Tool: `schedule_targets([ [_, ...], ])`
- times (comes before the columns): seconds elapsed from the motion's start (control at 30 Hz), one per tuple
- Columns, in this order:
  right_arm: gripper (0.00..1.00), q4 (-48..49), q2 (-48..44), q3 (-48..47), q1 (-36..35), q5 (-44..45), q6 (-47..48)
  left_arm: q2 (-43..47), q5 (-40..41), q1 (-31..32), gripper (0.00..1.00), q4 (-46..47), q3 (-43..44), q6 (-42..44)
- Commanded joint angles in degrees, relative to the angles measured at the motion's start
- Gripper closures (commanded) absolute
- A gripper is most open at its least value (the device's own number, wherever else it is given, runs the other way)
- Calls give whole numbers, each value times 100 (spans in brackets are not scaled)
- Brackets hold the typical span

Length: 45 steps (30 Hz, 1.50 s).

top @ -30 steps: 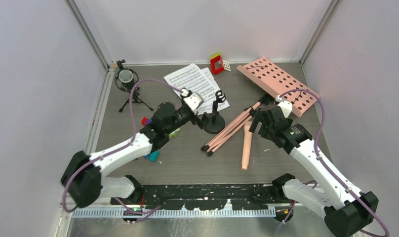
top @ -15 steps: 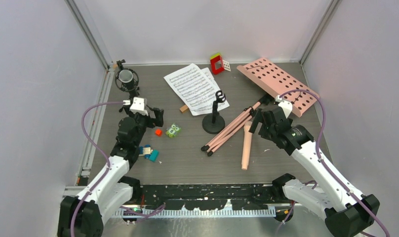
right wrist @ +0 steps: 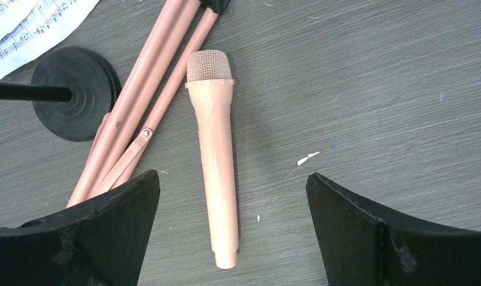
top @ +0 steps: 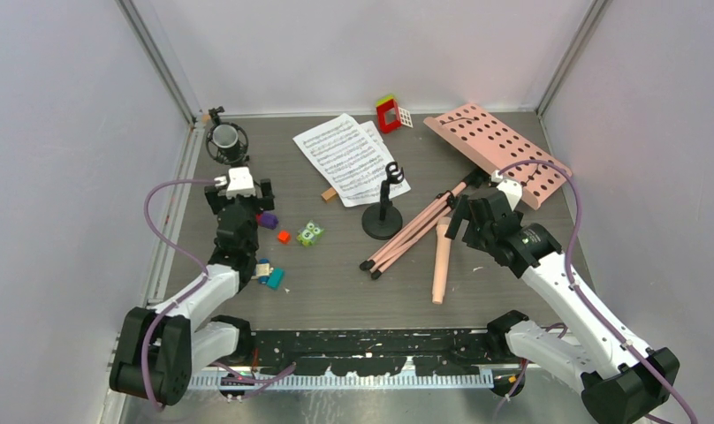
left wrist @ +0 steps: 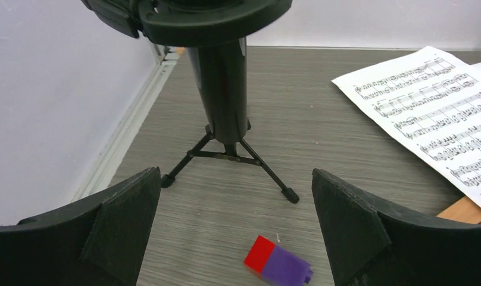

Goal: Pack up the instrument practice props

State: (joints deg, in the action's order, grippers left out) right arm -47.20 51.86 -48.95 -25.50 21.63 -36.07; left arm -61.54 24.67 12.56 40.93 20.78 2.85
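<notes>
The pink music stand lies flat: its perforated desk [top: 499, 150] is at the back right and its folded legs [top: 413, 231] [right wrist: 149, 101] point at the middle. White sheet-music pages [top: 349, 157] [left wrist: 434, 107] lie at the back centre. The beige-pink microphone [top: 441, 262] [right wrist: 217, 149] lies beside the legs, and the black round-base stand [top: 382, 220] [right wrist: 77, 92] is upright to their left. My right gripper [top: 464, 221] [right wrist: 232, 232] hovers open beside the microphone's head end, touching nothing. My left gripper [top: 239, 196] [left wrist: 235, 226] is open and empty at the left.
A black tripod holder [top: 227, 143] [left wrist: 226, 89] stands just in front of the left gripper by the left wall rail. Small toy blocks lie around: purple-red [top: 267, 220] [left wrist: 277, 262], orange [top: 284, 236], green [top: 310, 232], blue [top: 267, 276], a wooden one [top: 330, 193], a red-yellow toy [top: 389, 113].
My left arm has swung from the middle by the round-base stand over to the left and now faces the black tripod holder. The right arm has stayed still.
</notes>
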Motion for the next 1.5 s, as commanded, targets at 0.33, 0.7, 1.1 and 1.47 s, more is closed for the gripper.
schedule_targets([
  [0.33, 3, 87, -207, -103, -8, -157, 214, 1337, -552, -134, 0, -887, 528, -109],
  [0.7, 3, 272, -201, -80, -6, -388, 237, 2726, -755, -138, 0, -2621, 1233, 546],
  [1.1, 3, 49, -486, -121, -7, -412, 294, 1151, -924, -138, 23, -2441, 2290, 817],
  [1.47, 3, 2, -502, -152, -8, -448, 278, 557, -811, -349, 29, -2331, 2713, 777],
])
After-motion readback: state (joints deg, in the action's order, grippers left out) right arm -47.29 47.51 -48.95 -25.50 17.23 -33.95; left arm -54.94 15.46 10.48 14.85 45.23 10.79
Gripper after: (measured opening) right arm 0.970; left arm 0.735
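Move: The black microphone's mesh head is what my left hand is heading for: about 6 cm ahead, 1 cm to the left and some 11 cm above that hand. The red-and-purple block lies nearly under the hand, level fore and aft, about 3 cm to its right and 17 cm below. The sheet music is some 19 cm ahead and 30 cm to the right, 18 cm below. From my right hand the microphone head is about 19 cm ahead, 60 cm left and 13 cm higher. With my left hand I climb about 15 cm to the height of the microphone head, backing off some 7 cm on the way up and tipping my fingers up about 15 degrees. Then I level them most of the way and come forward again towards the head, dipping slightly and narrowing my wide-open fingers by about a quarter, without gripping. ##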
